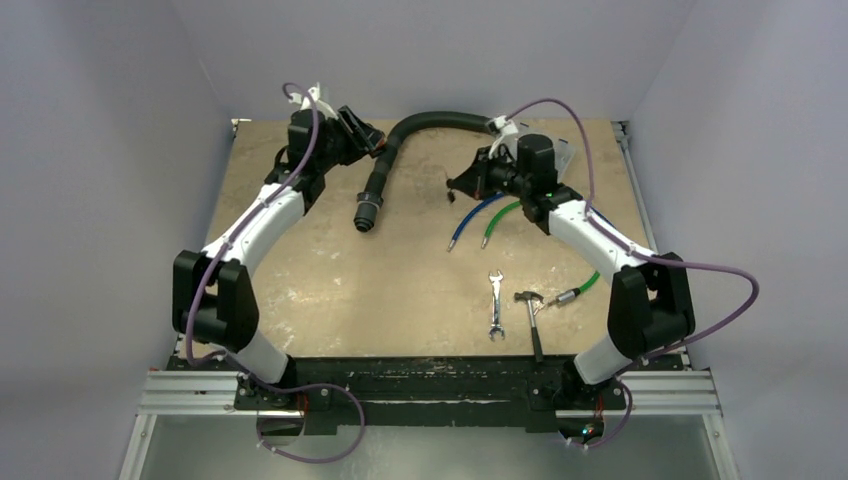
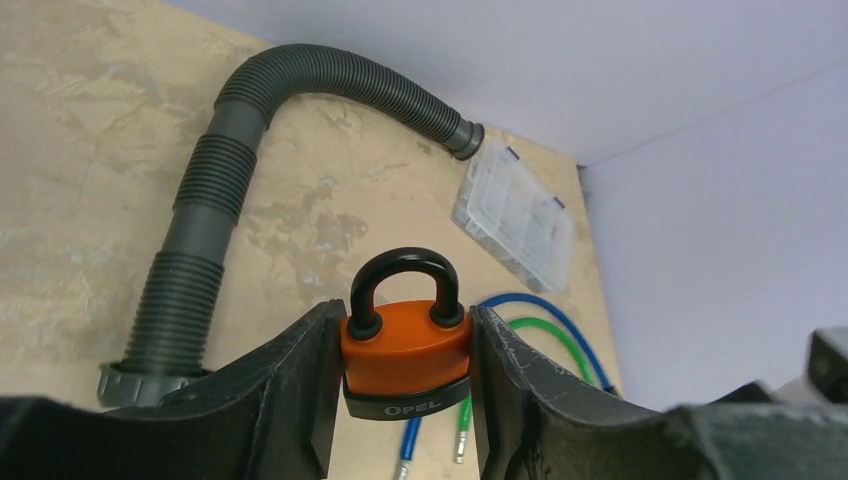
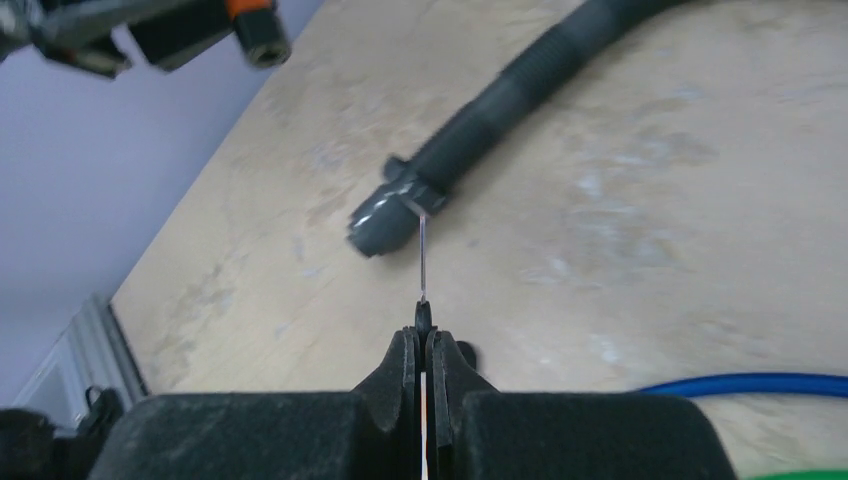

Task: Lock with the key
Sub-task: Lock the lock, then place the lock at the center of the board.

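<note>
An orange padlock [image 2: 405, 350] with a black shackle and black base is clamped between the fingers of my left gripper [image 2: 405, 312], which is shut on its sides. Both shackle legs sit in the body. In the top view the left gripper [image 1: 368, 135] hovers at the back left of the table. My right gripper [image 3: 424, 345] is shut on the key [image 3: 425, 260], seen edge-on, with its black head pinched and its thin metal blade sticking out forward. The right gripper [image 1: 462, 185] stands apart from the padlock [image 3: 248, 8], to its right.
A black corrugated hose [image 1: 385, 165] curves across the back of the table between the arms. Blue [image 1: 470, 218] and green [image 1: 500, 220] cables lie by the right gripper. A clear plastic box [image 2: 515, 215] sits at the back right. A wrench [image 1: 495, 305], a hammer [image 1: 532, 320] and the metal end of a green cable [image 1: 580, 290] lie near the front.
</note>
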Controlling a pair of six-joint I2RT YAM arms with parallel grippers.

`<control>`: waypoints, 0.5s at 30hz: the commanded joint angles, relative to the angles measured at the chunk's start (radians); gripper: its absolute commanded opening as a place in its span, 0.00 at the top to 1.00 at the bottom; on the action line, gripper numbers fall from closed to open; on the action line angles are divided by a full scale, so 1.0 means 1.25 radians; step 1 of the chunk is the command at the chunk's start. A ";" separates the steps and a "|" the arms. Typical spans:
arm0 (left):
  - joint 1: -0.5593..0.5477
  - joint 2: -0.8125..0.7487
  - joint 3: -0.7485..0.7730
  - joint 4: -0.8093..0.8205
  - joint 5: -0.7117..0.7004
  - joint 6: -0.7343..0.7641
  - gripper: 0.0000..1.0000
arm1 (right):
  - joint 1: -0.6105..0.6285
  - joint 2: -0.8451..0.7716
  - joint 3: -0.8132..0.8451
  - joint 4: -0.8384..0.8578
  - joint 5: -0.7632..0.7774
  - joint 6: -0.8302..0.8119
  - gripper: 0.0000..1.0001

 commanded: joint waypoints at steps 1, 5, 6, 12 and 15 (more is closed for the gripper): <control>-0.059 0.080 0.090 0.051 -0.025 0.154 1.00 | -0.060 0.033 0.078 0.042 -0.014 -0.019 1.00; -0.100 0.198 0.210 0.018 -0.059 0.217 1.00 | -0.085 0.113 0.142 0.070 -0.001 -0.021 1.00; -0.106 0.226 0.237 0.014 -0.062 0.227 1.00 | -0.087 0.135 0.161 0.074 0.006 -0.024 1.00; -0.134 0.409 0.402 -0.026 -0.101 0.265 1.00 | -0.090 0.269 0.249 0.145 0.025 -0.004 1.00; -0.138 0.486 0.480 -0.054 -0.113 0.281 1.00 | -0.093 0.334 0.301 0.152 0.034 -0.001 1.00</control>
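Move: The key in the right fingers lies about 7 cm back, 13 cm to the right and 5 cm below the left hand, which holds the padlock. The grey hose's near end is on the table about 5 cm ahead of the left hand, 2 cm left and 25 cm down. From the right hand, the padlock is some 9 cm ahead, 13 cm left and 5 cm higher; the blue hose's end lies 4 cm ahead and 21 cm below, the green one's 5 cm ahead and 9 cm right. No contact between key and padlock: both hands head for each other over the far part of the table, grips kept. The left carries the padlock rightward, down and forward, roughly 10, 10 and 8 cm, rolling its left side up nearly 20 degrees and turning clockwise. The right takes the key forward about 12 cm, veering right at first, then easing left and sinking 3 cm late on. ##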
